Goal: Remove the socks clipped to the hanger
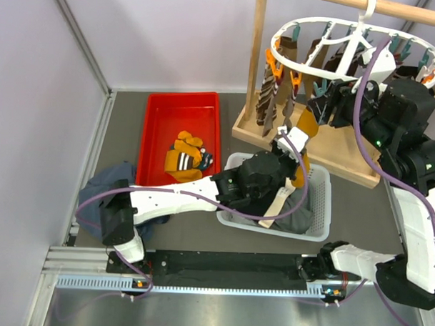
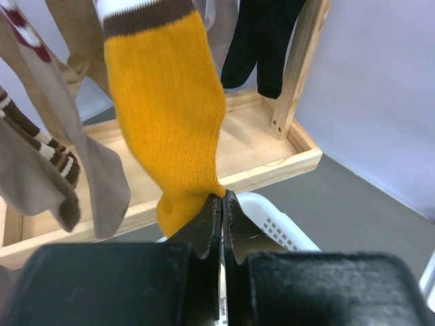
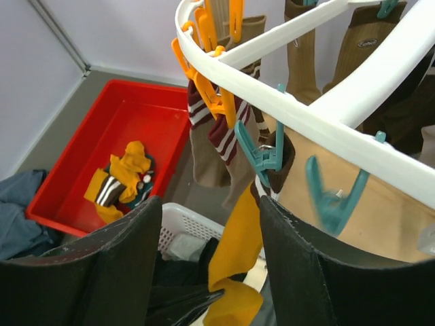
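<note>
The white hanger hangs from the wooden pole at the top right, with socks clipped round its rim. A mustard sock with a brown-and-white cuff hangs from a teal clip. My left gripper is shut on this sock's edge partway down, just above the white basket. My right gripper is open right under the rim, its jaws either side of the mustard sock, the right finger close beside the teal clip. In the top view the left gripper sits below the hanger and the right gripper beside it.
A red bin at the left holds loose socks. The white basket with dark clothes stands under the left arm. The wooden rack's base lies beneath the hanger. Brown-striped socks hang from orange clips. A blue-grey garment lies near left.
</note>
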Robot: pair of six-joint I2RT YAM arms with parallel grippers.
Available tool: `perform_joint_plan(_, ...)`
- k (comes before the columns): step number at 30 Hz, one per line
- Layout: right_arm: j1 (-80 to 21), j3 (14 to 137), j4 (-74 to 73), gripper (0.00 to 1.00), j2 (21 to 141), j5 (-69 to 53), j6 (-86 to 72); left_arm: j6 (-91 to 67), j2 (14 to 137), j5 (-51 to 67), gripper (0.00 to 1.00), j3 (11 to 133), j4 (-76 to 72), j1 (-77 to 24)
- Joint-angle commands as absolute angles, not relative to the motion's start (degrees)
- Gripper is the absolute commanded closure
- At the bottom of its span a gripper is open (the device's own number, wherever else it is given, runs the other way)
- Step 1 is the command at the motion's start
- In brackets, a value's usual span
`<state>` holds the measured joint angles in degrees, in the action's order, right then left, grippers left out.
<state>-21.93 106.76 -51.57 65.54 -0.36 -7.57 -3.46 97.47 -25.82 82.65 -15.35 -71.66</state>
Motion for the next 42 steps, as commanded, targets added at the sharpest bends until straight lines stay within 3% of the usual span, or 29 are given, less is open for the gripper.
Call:
perform_joint_plan(1,-21.71,107.40,-46.76,0.41,66.00,-0.44,-5.80,-4.75,92.55,-24.17,1.00,81.56,-17.84,-71.72)
perform_joint_plan(32,-21.71,101.25,-36.48,0.38,68.99,3.34,-3.87,-5.45,88.59,-18.98,1.00,78.57,-18.46,-71.81)
perform_joint_plan(37,-21.71,101.16,-34.89,0.49,69.34,5.71,-4.04,-5.54,88.68,-19.16,1.00,78.40,-18.28,-71.81)
perform_joint_plan(42,-21.71,100.90,-33.93,0.81,68.99,9.04,-4.48,-5.62,88.51,-19.69,1.00,77.70,-18.63,-71.81)
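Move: The teal clip holding the orange sock hangs from the front rim about 6 cm ahead of the right hand, barely left and a centimetre lower, with the white rim some 3 cm above the clip. The orange clip stands about 6 cm left of the hand and 8 cm ahead; an empty teal clip is roughly 5 cm ahead and 5 cm to the right. The left hand, already pinching the sock's foot, has the sock's teal clip about 14 cm above, 8 cm ahead and 3 cm right. The right fingers come around the teal clip from both sides and close on its handles, after the open hand has reached about 6 cm forward to it, just under the rim. Meanwhile the left hand, shut on the orange sock, keeps its pinch and draws back a couple of centimetres, rising about as much and easing slightly left. ##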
